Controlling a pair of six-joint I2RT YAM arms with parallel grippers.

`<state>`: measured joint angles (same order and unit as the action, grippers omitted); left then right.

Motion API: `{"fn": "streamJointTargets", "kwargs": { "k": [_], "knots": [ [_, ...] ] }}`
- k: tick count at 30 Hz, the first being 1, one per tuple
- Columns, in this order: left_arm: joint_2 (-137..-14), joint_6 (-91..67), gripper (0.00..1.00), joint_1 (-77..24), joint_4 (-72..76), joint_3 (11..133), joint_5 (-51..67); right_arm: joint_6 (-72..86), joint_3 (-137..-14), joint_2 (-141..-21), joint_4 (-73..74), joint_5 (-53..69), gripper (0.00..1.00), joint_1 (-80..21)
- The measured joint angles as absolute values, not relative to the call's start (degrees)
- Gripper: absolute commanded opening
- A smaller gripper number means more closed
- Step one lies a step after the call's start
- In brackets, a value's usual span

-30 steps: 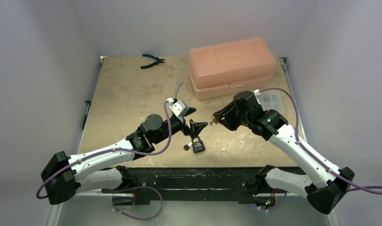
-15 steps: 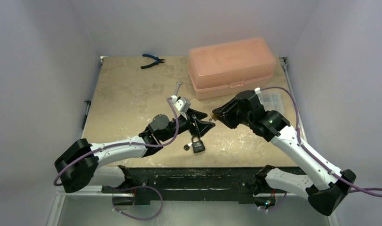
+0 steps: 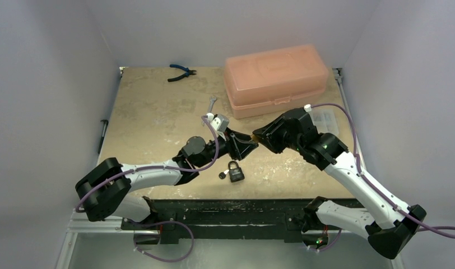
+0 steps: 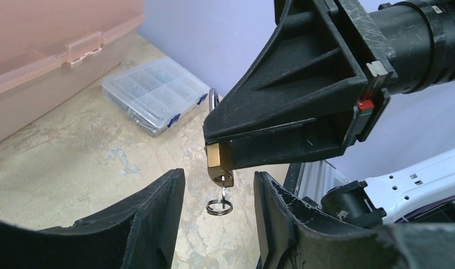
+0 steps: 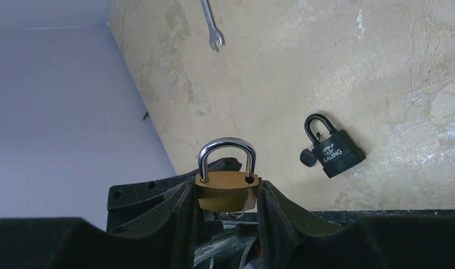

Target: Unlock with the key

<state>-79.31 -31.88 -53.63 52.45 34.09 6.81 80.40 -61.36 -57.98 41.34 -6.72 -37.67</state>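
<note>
A brass padlock (image 5: 226,194) with a silver shackle is held off the table, my right gripper (image 5: 226,185) shut on its body. A small key (image 4: 221,192) sticks out of the lock's underside, with a wire ring (image 4: 219,208) hanging from it. My left gripper (image 4: 218,182) is open. Its two fingers stand on either side of the key and ring, with a gap on each side and no contact. In the top view the left gripper (image 3: 249,147) meets the right gripper (image 3: 258,140) tip to tip above the table's middle.
A black padlock (image 3: 234,172) with a black-headed key (image 3: 222,175) lies on the table below the grippers. A pink plastic box (image 3: 275,78) and a clear parts organiser (image 3: 324,120) sit at the back right. A wrench (image 3: 212,104) and blue pliers (image 3: 180,72) lie further back.
My left arm has reached right and forward until its fingers flank the key, and its jaws have narrowed. The right gripper, still holding the brass padlock, has barely moved.
</note>
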Motion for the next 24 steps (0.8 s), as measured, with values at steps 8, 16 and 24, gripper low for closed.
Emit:
{"fn": "streamJointTargets", "kwargs": {
  "k": [8,16,24],
  "knots": [
    [-80.9,-32.49,0.39,-53.63,54.04,35.05,5.52,80.23,-59.37,-56.84,40.53,-6.26,0.0,-37.67],
    [-81.12,-33.93,0.0,-53.76,55.2,35.42,3.25,79.85,-58.78,-56.75,39.13,-6.46,0.0,-37.65],
    [-81.28,-35.22,0.0,-53.76,56.36,35.46,2.98,79.64,-58.35,-55.77,38.24,-6.44,0.26,-37.6]
  ]
}}
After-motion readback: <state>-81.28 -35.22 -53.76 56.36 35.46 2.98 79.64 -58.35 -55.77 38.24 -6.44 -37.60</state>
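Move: The key, in the bottom of the brass padlock with its ring hanging, is between the left hand's half-open fingers, about 1 cm ahead, 1 cm right and 1 cm above. The padlock body is roughly 2 cm ahead, 2 cm right and 3 cm up. On the table, some 22 cm below, the black padlock is about 5 cm back and 5 cm left. From the right hand, which grips the brass padlock, the key is about 1 cm back, 2 cm left and 2 cm down. Upward and forward, the left hand eases about 1.5 cm up and 1 cm out towards the brass padlock's underside, its wrist nearly steady, while its fingers close from half open to almost shut and pinch the key. The right hand keeps its grip on the padlock, dipping about 1 cm and coming back up. ##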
